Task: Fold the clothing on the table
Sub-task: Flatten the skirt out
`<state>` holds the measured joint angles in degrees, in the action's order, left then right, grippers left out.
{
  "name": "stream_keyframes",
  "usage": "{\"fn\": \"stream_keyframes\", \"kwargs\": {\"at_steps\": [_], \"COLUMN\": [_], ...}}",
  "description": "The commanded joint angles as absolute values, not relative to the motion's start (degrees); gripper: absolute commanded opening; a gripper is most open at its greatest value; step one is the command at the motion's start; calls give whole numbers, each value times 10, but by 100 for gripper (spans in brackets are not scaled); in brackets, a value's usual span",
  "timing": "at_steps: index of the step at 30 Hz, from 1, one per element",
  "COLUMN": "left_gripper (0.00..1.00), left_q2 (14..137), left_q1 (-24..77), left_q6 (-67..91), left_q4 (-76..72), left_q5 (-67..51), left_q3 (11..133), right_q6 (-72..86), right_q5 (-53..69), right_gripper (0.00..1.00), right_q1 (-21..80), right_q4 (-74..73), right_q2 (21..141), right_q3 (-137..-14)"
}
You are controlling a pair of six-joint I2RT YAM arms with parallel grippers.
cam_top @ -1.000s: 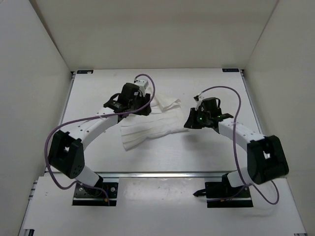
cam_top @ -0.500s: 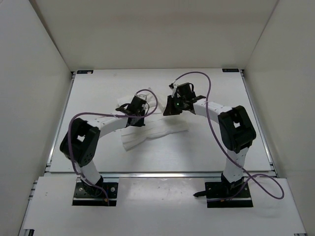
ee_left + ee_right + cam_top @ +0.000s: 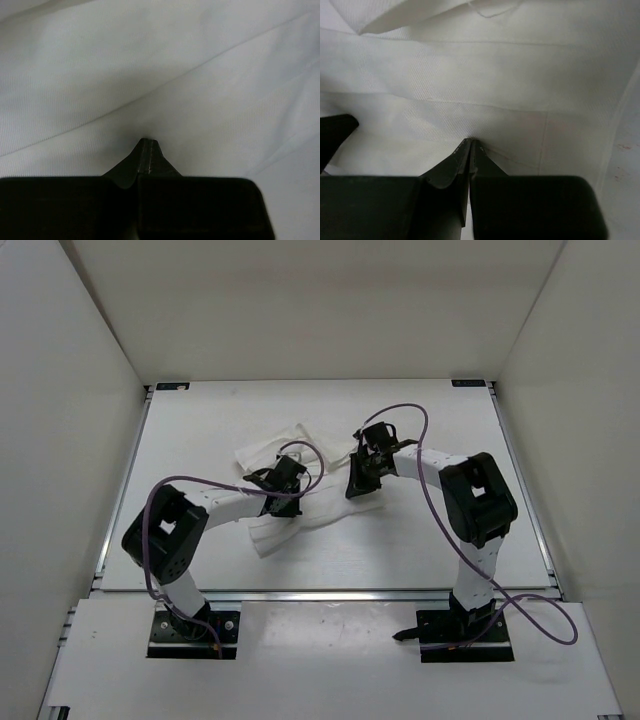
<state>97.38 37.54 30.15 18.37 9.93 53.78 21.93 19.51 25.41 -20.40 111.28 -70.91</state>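
Note:
The clothing (image 3: 325,508) is a white thin garment lying crumpled in the middle of the table (image 3: 200,420), with one flap spread toward the back left (image 3: 262,452). My left gripper (image 3: 283,483) is low on its left half. The left wrist view shows the left gripper (image 3: 148,141) shut, its tips pinching the fabric (image 3: 150,75), which creases away from them. My right gripper (image 3: 358,483) is down on the garment's right part. In the right wrist view the right gripper (image 3: 471,141) is shut on the cloth (image 3: 495,75), and folds radiate from its tips.
White enclosure walls stand on three sides of the table. A metal rail (image 3: 330,592) runs along the near edge, and black brackets (image 3: 170,386) (image 3: 470,383) mark the far corners. Purple cables (image 3: 400,410) loop over both arms.
The right gripper swung in from the bare table at the right onto the clothing. The left gripper came nearer and lower. Both have shut on the cloth, and a flap now lies toward the back left.

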Motion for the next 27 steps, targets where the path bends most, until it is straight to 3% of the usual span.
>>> {"fn": "stream_keyframes", "kwargs": {"at_steps": [1,10,19,27], "left_gripper": [0,0,0,0], "left_q2": [945,883,881,929], "left_q1": [413,504,401,299], "left_q6": [343,378,314,221], "left_q4": [230,228,254,259], "left_q5": [65,-33,-67,-55], "left_q3": [502,492,575,660], "right_q6": [218,148,138,206], "right_q5": [182,176,170,219], "right_gripper": [0,0,0,2], "right_q1": [245,209,182,218], "right_q4": [-221,-292,-322,-233], "right_q2": [1124,1214,1202,1015], "right_q3": [-707,-861,-933,-785]}}
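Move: The left hand's shut fingers press on the skirt near its near edge; the skirt's middle lies about 8 cm ahead and 3 cm right, about 1 cm below. The near-left corner is some 11 cm back and 6 cm left of that hand. From the right hand, also shut on the cloth, the skirt's middle is about 3 cm ahead, 10 cm left and 2 cm lower; its near-right corner is 2 cm back, 8 cm right, and the folded flap 13 cm ahead, 5 cm left. Back towards the base and to the right, the left hand drags the skirt under its shut fingertips for about 10 cm, while the right hand, shut too, pushes its side of the cloth forward some 8 cm, drifting right. The left then comes off the skirt, swinging forward again as it rises; the right lifts last, and less. ##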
